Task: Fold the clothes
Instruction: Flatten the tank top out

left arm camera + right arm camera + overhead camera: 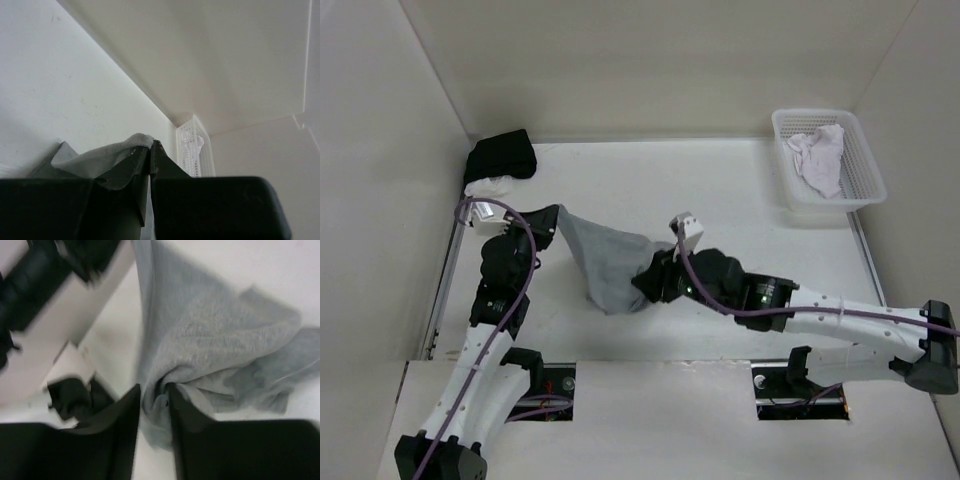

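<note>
The clothes, a heather-grey T-shirt (pixel 605 260), hang bunched and stretched between my two grippers over the left middle of the table. My left gripper (pixel 552 222) is shut on the shirt's upper left corner. In the left wrist view the grey cloth (pixel 95 157) drapes over the pinched tips of that gripper (pixel 150 145). My right gripper (pixel 642 285) sits at the shirt's lower right end. In the right wrist view a twisted fold of the shirt (pixel 215 335) fills the narrow gap of the right gripper (pixel 154 390), whose jaws are opening around it.
A white basket (pixel 860 170) holding a white cloth (pixel 820 155) stands at the back right, and the basket (pixel 192 150) also shows in the left wrist view. A black garment (pixel 502 155) lies in the back left corner on another white cloth (pixel 488 185). Walls enclose the table.
</note>
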Robot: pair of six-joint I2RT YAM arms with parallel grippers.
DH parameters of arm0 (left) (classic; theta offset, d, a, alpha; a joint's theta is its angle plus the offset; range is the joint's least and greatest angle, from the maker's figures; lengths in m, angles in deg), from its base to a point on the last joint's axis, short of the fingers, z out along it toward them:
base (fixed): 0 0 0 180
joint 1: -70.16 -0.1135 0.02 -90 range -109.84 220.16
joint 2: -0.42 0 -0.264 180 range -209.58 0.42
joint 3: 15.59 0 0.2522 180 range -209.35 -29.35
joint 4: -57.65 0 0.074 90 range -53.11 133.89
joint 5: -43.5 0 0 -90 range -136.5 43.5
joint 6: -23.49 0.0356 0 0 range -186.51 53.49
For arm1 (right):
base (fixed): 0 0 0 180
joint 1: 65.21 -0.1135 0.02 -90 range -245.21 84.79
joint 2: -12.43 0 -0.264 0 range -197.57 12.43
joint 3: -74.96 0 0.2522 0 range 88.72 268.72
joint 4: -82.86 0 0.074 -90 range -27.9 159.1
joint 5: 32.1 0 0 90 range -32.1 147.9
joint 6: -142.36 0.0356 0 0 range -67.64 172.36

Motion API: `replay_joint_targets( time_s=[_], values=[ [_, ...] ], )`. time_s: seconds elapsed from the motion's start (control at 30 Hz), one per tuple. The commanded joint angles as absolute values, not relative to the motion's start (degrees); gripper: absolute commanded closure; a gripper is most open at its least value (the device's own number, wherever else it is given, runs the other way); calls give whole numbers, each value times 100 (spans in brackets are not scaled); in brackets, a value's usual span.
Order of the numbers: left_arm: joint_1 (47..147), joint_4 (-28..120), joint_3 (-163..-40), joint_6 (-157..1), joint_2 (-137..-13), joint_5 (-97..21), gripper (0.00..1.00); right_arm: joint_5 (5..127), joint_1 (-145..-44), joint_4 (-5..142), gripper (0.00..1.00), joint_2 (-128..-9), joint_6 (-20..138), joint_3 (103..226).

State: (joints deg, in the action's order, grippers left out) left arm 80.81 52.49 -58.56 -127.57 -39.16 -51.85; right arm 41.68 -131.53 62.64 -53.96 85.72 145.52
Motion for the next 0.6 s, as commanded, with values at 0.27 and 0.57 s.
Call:
replay_joint_targets(
  time_s=[0.27,0.57],
  values=[
    [7662,4723,-5352,-12681,-3474,-4782,98,3874,-13284,5863,44,-5101,10060,12599],
    [7626,4749,-5238,-12654,-3439,-4773,98,4182,-13364,7331,37,-6963,10325,12686]
  ],
)
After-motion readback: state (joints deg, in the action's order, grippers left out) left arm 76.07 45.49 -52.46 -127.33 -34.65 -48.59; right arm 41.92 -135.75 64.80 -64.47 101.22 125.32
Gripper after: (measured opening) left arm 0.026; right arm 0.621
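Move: The grey tank top hangs between the two hands: its middle is about 5 cm ahead of the right hand, 8 cm to its left and 12 cm below it. From the left hand, which pinches its other end, that middle is some 7 cm back, 11 cm right and 12 cm below. The black cloth lies about 24 cm ahead and 14 cm left of the left hand; the white cloth, 16 cm ahead and 17 cm left of that hand. Both are some 22 cm lower. The tank top comes free of the right fingers as they go on opening and that hand drops about 21 cm towards the table, drawing back some 5 cm and swinging right, then partly back left, its fingertips tipping down. The left hand keeps its pinch and, after a small shift left, sinks about 6 cm. ##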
